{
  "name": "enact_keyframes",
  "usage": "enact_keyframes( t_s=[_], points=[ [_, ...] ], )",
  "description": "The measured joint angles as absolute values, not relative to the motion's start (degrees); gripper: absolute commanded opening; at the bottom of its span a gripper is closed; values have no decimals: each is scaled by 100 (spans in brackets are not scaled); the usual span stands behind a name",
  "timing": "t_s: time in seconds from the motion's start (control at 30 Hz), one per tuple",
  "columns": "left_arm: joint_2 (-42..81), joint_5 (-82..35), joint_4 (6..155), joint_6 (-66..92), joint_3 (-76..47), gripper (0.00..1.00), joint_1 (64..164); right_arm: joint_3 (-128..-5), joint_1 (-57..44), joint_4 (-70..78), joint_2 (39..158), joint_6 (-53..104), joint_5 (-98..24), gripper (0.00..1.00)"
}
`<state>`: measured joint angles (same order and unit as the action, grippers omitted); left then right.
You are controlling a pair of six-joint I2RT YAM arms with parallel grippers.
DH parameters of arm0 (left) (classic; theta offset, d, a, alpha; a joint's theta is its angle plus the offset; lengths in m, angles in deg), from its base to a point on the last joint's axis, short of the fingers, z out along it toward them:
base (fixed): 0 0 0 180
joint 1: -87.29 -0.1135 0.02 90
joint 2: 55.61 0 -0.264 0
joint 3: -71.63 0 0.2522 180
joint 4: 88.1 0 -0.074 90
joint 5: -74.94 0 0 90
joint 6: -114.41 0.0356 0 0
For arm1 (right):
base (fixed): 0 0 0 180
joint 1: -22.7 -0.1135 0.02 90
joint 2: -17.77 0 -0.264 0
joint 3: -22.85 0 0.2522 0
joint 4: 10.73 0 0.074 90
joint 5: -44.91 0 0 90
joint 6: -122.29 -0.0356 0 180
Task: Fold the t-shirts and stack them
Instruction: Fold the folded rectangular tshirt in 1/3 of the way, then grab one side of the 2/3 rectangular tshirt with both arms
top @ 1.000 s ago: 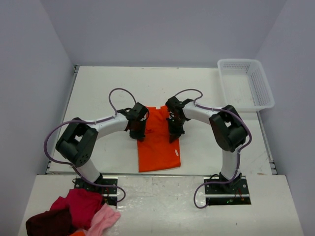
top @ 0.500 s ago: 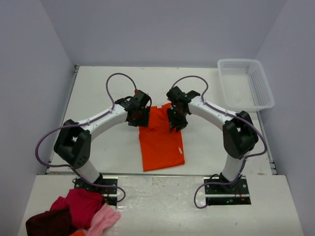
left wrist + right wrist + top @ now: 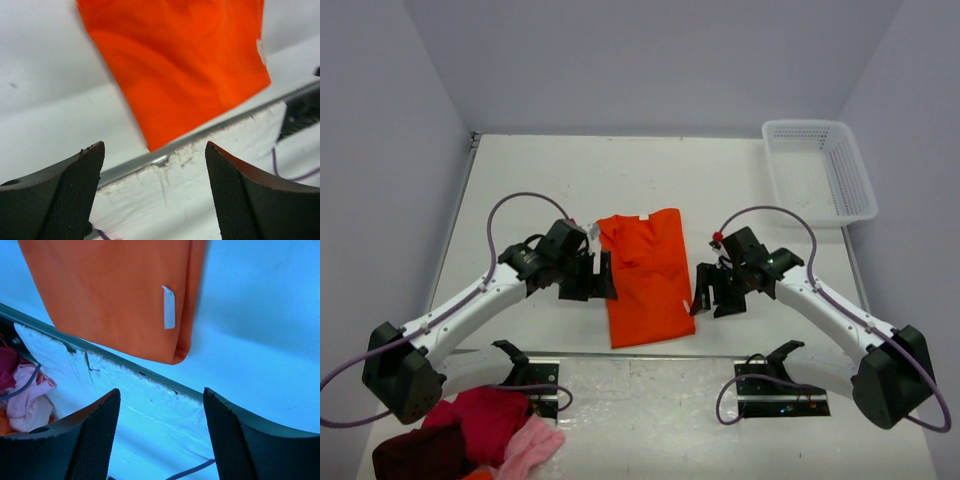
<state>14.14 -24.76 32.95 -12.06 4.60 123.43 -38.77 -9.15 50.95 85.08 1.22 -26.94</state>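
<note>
One bright orange t-shirt lies flat on the table, folded into a long strip reaching from mid-table to the near edge. My left gripper hangs open just off its left edge, touching nothing. My right gripper stands open just off its right edge, also empty. In the left wrist view the t-shirt fills the top, and the open gripper is over the table's near edge. In the right wrist view the t-shirt shows a white label near its folded corner, above the open gripper.
A white plastic basket sits at the back right corner. A heap of red, maroon and pink clothes lies on the near platform at the left, by the left arm's base; it also appears in the right wrist view as clothes.
Both grippers have opened and let go of the t-shirt. Both arms have drawn back toward the near edge and outward. The t-shirt now lies flat.
</note>
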Motion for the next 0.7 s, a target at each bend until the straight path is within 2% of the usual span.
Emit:
enact_keyframes(
  t_s=[0.13, 0.27, 0.43, 0.7],
  points=[
    [442, -3263, 3730, -1779, 1662, 82, 12343, -2727, -662, 4529, 7944, -127, -2049, 70],
    [11, -3639, 3866, -2242, 2365, 80, 12346, -1955, -598, 3987, 7708, -394, -1583, 70],
    [-74, -3796, 3947, -2412, 2505, 79, 12348, -1463, -502, 3344, 7835, -667, -1280, 70],
    [0, -3807, 3940, -2434, 2446, 79, 12348, -1472, -340, 2754, 8488, -969, -1264, 70]
  ],
)
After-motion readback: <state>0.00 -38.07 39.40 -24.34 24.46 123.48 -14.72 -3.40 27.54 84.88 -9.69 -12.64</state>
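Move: The folded t-shirt's near-left corner lies about 13 cm back, 4 cm right and 11 cm below the left hand; the table edge runs some 2 cm closer to the robot than that corner. The shirt's near-right corner is about 6 cm back, 4 cm left and 9 cm below the right hand. The white tag sits some 6 cm beyond that right corner and 1 cm farther left. The shirt's two near corners are what both open hands close in on. The right sinks about 7 cm while drawing back 5 and easing forward a little at the end, bringing its left finger close to its corner; the left swings back some 7.5 cm and down 3.5, then hovers short of its own corner. Both wrists tilt, leaning the fingertips farther inward and back; the fingers stay open. ##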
